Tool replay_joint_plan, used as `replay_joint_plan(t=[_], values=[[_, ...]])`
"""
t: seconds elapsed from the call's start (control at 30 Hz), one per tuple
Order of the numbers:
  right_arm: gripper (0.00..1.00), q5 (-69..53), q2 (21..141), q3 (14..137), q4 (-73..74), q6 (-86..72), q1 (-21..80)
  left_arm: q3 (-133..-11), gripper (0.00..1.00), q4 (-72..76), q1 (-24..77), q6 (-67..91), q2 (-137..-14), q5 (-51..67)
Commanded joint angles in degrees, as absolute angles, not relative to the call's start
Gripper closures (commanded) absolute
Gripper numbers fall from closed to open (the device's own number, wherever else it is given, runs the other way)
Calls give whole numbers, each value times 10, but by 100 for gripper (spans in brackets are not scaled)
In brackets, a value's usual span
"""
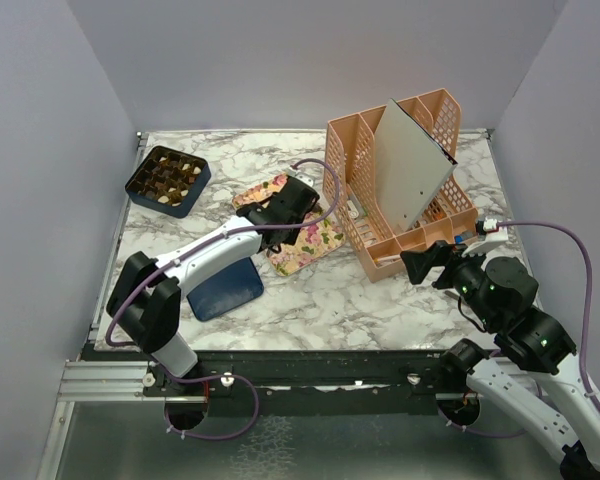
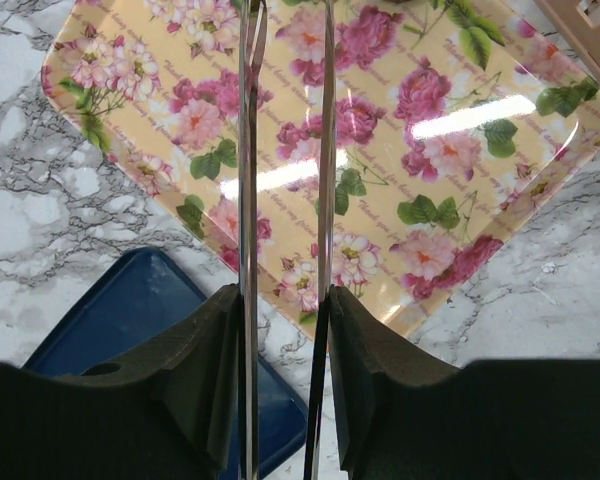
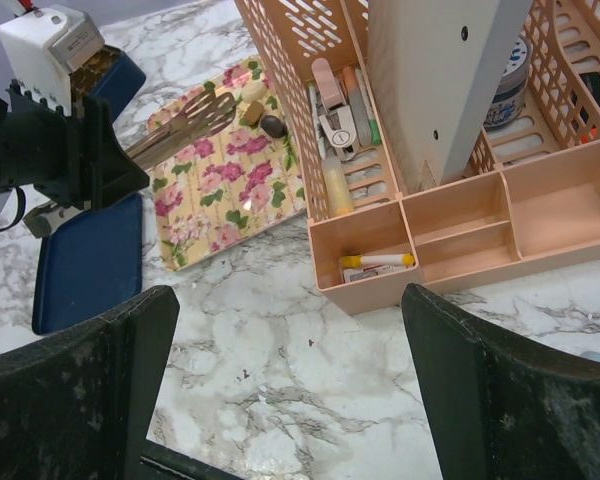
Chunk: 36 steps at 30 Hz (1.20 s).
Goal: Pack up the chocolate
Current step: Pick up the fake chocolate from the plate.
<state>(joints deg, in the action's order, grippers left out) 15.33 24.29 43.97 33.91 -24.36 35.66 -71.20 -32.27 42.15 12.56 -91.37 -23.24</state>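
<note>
Several chocolate pieces [image 1: 166,174] fill the gridded tray of a dark blue box [image 1: 194,190] at the back left. A few more chocolate pieces [image 3: 272,125] lie at the far end of a floral tray [image 2: 430,180], close to the peach organizer. My left gripper [image 2: 285,300] hangs over that tray, shut on metal tongs [image 2: 248,150] whose two blades run out between its jaws. The tong tips [image 3: 208,104] hover just short of the loose pieces and grip nothing. My right gripper [image 3: 285,300] stands wide open and empty above bare marble in front of the organizer.
The peach desk organizer [image 1: 405,190] holds a grey board [image 1: 410,165], pens and small items at the back right. The blue box lid [image 1: 225,288] lies flat near the left arm. Grey walls enclose the marble table [image 1: 320,290] on three sides.
</note>
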Motion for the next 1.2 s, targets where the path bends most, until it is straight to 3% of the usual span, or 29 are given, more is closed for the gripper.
replay_joint_plan(t=[0.0, 0.97, 1.17], values=[[1, 156, 236, 436, 332, -236, 358, -727, 57, -301, 413, 105, -929, -206], [1, 159, 240, 436, 331, -235, 358, -765, 58, -279, 405, 90, -1023, -205], [1, 160, 241, 437, 331, -234, 358, -765, 63, -280, 404, 92, -1022, -204]])
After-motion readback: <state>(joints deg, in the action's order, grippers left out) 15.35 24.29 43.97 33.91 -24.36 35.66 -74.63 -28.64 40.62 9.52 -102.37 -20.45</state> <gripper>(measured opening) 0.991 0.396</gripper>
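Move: My left hand already grips the metal tongs. The brown chocolate on the flowered plate lies roughly 10 cm ahead of this hand, 2 cm to its right and 12 cm below. The dark chocolate is about 8 cm ahead and 5 cm to the right; the pale one is some 12 cm ahead and 1 cm to the right, both at that same height. From my idle right hand, the brown chocolate lies around 23 cm ahead, 26 cm to the left and 25 cm below. Keeping hold of the tongs, I lower my left hand about 5 cm while easing it some 2.5 cm forward and a little to the right, bringing the parted tips down towards the brown chocolate beside the dark and pale ones. The wrist tips down only slightly, and my fingers just begin to narrow at the very end. ##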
